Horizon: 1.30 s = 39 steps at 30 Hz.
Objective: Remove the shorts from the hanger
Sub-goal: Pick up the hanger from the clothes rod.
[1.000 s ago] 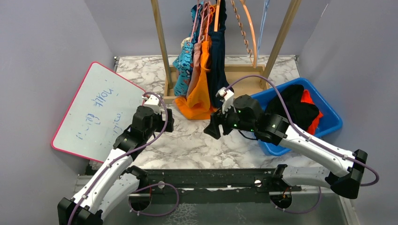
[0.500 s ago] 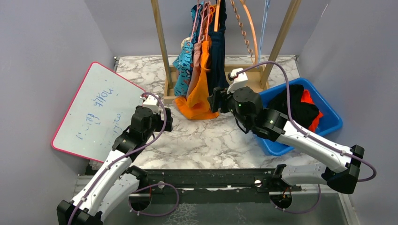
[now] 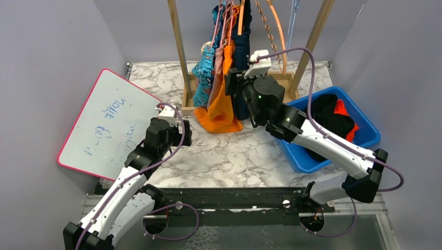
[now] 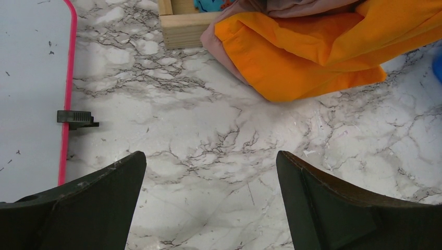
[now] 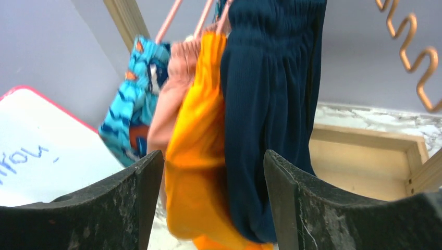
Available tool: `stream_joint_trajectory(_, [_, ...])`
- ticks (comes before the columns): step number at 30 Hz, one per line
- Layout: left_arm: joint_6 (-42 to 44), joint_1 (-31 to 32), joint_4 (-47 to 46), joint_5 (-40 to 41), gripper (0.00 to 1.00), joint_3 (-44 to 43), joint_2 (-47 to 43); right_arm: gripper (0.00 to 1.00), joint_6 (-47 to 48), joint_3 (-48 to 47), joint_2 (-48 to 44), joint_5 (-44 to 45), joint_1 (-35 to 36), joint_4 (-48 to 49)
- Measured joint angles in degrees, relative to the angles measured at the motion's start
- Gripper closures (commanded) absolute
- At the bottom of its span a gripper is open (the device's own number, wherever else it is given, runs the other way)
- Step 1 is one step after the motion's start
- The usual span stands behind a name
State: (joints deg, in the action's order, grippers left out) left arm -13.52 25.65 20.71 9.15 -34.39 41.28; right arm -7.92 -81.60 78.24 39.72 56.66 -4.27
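Several shorts hang on hangers [image 3: 229,15] from a wooden rack: blue cartoon-print [image 3: 202,73], dusty pink [image 3: 215,78], bright orange [image 3: 221,112] and dark navy [image 3: 244,52]. The right gripper [image 3: 234,83] is raised close in front of the navy and orange pairs, open and holding nothing. In the right wrist view the navy shorts [image 5: 271,104] and orange shorts [image 5: 198,156] fill the gap ahead of my right gripper [image 5: 213,161]. The left gripper [image 3: 182,133] hovers low over the marble, wide open [image 4: 211,161], with the orange hem [image 4: 312,62] ahead of it.
A blue bin [image 3: 365,140] at the right holds black and red-orange shorts [image 3: 333,120]. A pink-edged whiteboard [image 3: 107,122] lies at the left. Three bare hangers [image 3: 279,31] hang right of the shorts. The rack's wooden base [image 3: 271,86] sits under the clothes.
The right arm has lifted and swung back toward the rack, ending up against the navy shorts. Its jaws stayed open. The left arm has not moved.
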Motion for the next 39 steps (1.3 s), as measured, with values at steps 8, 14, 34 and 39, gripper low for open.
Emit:
stream_joint_trajectory(8, [-0.2, 0.0, 0.0, 0.3, 0.02, 0.0, 1.0, 0.43, 1.7, -13.6, 9.2, 0.1, -6.7, -3.6])
stream_joint_trajectory(14, [-0.4, 0.0, 0.0, 0.3, 0.02, 0.0, 1.1, 0.47, 2.0, -15.9, 11.0, -1.9, -10.6, -8.1])
stream_joint_trajectory(34, [-0.5, 0.0, 0.0, 0.3, 0.02, 0.0, 1.0, 0.59, 8.5, -37.9, 25.2, -7.8, -17.0, -21.5])
stream_joint_trajectory(39, [-0.5, 0.0, 0.0, 0.3, 0.02, 0.0, 1.0, 0.88, 8.9, -37.7, 25.2, -9.9, -18.2, -22.5])
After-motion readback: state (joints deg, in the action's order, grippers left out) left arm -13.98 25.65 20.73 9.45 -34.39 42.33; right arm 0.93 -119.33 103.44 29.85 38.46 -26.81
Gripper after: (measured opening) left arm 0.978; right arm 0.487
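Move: The near end of the orange hanger carrying the navy shorts is about 14 cm ahead of my right hand, 2 cm to its right and roughly 1 cm higher. The yellow-orange shorts hang level with that end, about 3 cm to my right hand's left; the empty wavy orange hanger hangs some 15 cm ahead and 14 cm right. From my left hand, the hanger end is about 20 cm ahead, 23 cm right and 25 cm up. My right hand reaches about 14 cm forward and some 4 cm right to the hanger with the navy shorts, easing almost to a stop partway, then rising a little and dipping again for the last stretch. I roll it about 15 degrees, left side down, and narrow the fingers from three-quarters open to about half, closing them around the near end of the waistband with the hanger in it. ##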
